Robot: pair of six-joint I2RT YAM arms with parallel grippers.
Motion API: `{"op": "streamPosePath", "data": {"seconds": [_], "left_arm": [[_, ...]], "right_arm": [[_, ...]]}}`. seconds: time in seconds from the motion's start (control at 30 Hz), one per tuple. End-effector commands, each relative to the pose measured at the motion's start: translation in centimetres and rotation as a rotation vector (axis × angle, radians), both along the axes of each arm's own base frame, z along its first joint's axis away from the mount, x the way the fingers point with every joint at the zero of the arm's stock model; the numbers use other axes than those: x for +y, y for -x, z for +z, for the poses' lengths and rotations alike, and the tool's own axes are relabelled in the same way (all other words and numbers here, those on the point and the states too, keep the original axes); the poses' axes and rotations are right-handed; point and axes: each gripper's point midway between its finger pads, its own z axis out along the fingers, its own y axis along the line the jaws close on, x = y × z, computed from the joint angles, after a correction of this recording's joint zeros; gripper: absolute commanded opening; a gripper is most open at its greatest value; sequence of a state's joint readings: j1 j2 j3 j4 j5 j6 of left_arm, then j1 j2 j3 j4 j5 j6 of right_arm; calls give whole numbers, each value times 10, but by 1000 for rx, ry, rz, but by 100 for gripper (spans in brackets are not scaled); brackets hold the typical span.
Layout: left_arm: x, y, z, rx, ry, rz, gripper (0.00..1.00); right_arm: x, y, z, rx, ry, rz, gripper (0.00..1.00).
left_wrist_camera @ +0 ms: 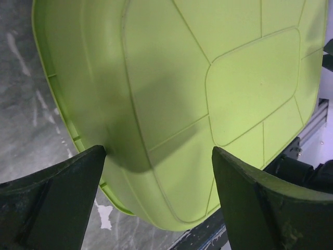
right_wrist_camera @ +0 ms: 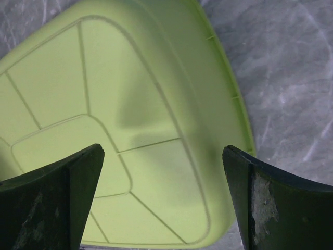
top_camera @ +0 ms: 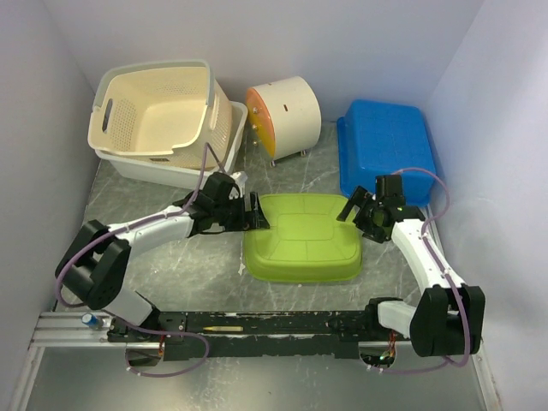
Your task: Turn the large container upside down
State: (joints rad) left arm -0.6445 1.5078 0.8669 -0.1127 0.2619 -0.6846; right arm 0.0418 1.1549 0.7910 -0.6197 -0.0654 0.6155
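The large container (top_camera: 301,238) is a lime-green tub lying bottom up in the middle of the table, its ribbed base facing upward. My left gripper (top_camera: 255,211) is at its left edge, open, with nothing between the fingers. In the left wrist view the container (left_wrist_camera: 208,78) fills the frame beyond the open left gripper (left_wrist_camera: 158,150). My right gripper (top_camera: 353,208) is at the container's upper right corner, also open and holding nothing. The right wrist view shows the container's base (right_wrist_camera: 104,104) under the right gripper (right_wrist_camera: 162,148).
A cream perforated basket (top_camera: 158,107) sits in a white tub (top_camera: 231,137) at the back left. An orange and white drum (top_camera: 287,111) lies at the back centre. A blue tub (top_camera: 385,141) lies bottom up at the back right. A black rail (top_camera: 257,325) runs along the near edge.
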Motion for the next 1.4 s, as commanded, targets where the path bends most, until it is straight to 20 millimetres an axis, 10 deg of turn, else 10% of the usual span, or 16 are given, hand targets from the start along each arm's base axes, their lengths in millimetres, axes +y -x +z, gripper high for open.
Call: {"op": "streamPosePath", "data": {"seconds": [0.0, 0.13, 0.37, 0.9, 1.07, 1.37], "left_arm": [[-30, -1, 22, -24, 125, -112, 94], [-49, 11, 27, -15, 141, -206, 94], [-90, 53, 22, 36, 146, -354, 95], [-199, 107, 12, 101, 302, -462, 94], [-227, 108, 11, 101, 346, -488, 93], [-263, 88, 10, 42, 350, -520, 93]], "right_arm": [[25, -7, 4, -49, -105, 108, 100], [41, 17, -2, -23, -196, 145, 100], [4, 61, 3, 27, -33, 5, 100], [-85, 54, 62, -22, 281, -537, 100], [-80, 34, 112, -185, 237, -485, 100], [-77, 33, 134, -222, 235, -445, 100]]}}
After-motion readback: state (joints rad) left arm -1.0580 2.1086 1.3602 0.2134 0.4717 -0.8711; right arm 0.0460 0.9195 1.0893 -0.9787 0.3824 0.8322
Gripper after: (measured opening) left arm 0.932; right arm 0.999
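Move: The upturned green container lies between the hands: its middle is about 12 cm to the left hand's right, 5 cm back and 5 cm below it; from the right hand it is roughly 13 cm left, 6 cm back and 5 cm lower. The blue container stands some 19 cm ahead of the right hand and 12 cm to its right. The white drum is about 29 cm ahead of the left hand and 6 cm right. The green container is pushed across the table to the right and somewhat back by the left hand's open fingers at its left end, the hand travelling about 24 cm and turning some 25 degrees clockwise. The open right hand goes back and right at its right end, then rises about 12 cm clear, still edging right and turning clockwise. ##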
